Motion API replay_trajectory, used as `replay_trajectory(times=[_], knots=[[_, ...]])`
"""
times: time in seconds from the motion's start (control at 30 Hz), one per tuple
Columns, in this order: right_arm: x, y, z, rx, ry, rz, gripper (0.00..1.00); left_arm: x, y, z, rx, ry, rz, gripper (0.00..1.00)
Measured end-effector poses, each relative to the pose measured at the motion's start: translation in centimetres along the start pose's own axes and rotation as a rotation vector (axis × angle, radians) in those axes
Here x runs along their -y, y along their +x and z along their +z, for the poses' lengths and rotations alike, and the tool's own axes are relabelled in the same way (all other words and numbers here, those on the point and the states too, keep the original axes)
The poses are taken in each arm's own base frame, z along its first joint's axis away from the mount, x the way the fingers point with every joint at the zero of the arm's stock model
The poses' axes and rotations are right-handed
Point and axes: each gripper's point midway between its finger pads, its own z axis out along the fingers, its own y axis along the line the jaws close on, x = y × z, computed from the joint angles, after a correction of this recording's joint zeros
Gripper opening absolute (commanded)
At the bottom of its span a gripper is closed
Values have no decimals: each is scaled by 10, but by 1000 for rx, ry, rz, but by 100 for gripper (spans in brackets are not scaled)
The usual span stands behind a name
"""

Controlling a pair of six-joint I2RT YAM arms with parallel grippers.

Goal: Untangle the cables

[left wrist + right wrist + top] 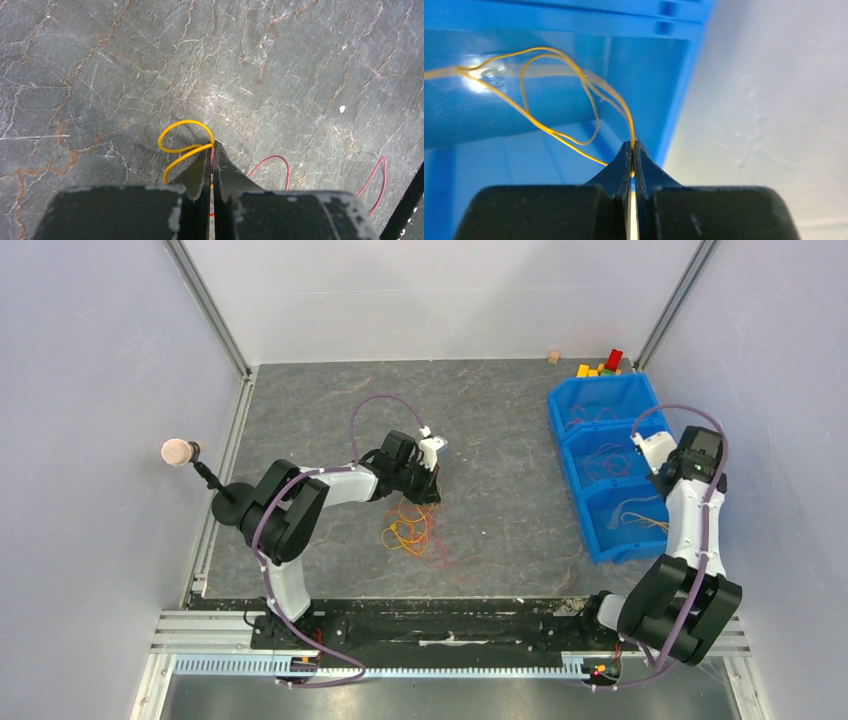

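Note:
The cables (410, 530) lie as a loose tangle of orange, yellow and red loops on the grey table, just in front of my left gripper (432, 492). In the left wrist view the left gripper (212, 147) is shut on the cables: a yellow loop (182, 145) and a pink-red strand run into its jaws. Red loops (274, 161) lie to its right. My right gripper (655, 462) hangs over the blue bin (598, 390). Its wrist view shows the right gripper (633, 145) shut on a thin yellow cable (554, 131) that loops out against the bin's wall (649, 75).
The blue bin has three compartments, with red wires (610, 462) in the middle one and pale wires (638, 515) in the near one. Coloured blocks (603, 365) and a wooden cube (553, 357) sit at the back. A black stand with a round head (180, 452) is at the left.

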Motion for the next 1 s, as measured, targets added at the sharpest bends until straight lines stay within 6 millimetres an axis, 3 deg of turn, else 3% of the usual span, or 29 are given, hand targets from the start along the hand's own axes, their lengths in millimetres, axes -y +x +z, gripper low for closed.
replay_trajectory(times=[0.1, 0.17, 0.23, 0.3, 0.33, 0.47, 0.63, 0.73, 1.0], knots=[[20, -3, -3, 26, 52, 29, 0, 0, 0, 0, -2, 0, -1, 2], [20, -7, -3, 47, 47, 21, 1, 0, 0, -1, -5, 0, -2, 2], [14, -10, -2, 61, 22, 10, 18, 0, 0, -1, -8, -1, -3, 2], [5, -13, -2, 77, -18, -1, 46, 0, -1, -1, -9, -1, -3, 2], [-1, -13, -3, 80, -47, -3, 53, 0, -1, -1, -11, -1, -4, 2], [-14, -16, -18, 87, -163, -2, 55, 1, -3, -2, -14, -1, -4, 2], [8, -27, -57, 133, -171, 47, 52, 1, -10, -3, -6, 0, 0, 2], [8, -8, -66, 83, -178, 75, 52, 2, -17, -4, -1, 1, 2, 2], [-3, 91, -60, -149, -205, 158, 49, 4, -29, -6, 9, 5, 9, 2]])
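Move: The right hand holds the yellow cable above the right side of the blue box's near compartment, whose middle lies about 8 cm to its left, level fore and aft, and some 11 cm below. The middle compartment, with a pink cable in it, is centred roughly 14 cm ahead and 13 cm left. The left hand grips orange and pink strands; the cable tangle lies about 7 cm behind and 5 cm left of it, just below, and a pink tail 14 cm back and 3 cm right. Over the blue box's near compartment the right hand shifts about 3 cm left as its fingers open to roughly half, letting go of the yellow cable, then it rises clear some 6 cm and draws back about 11 cm over the box's near rim, edging right and sinking a little, its left side tipped up some 10 degrees and the hand turning clockwise late on. The left hand stays shut on the orange and pink strands and, after a pause, eases them up about 2.5 cm, with a little forward and to the right, off the tangle. ##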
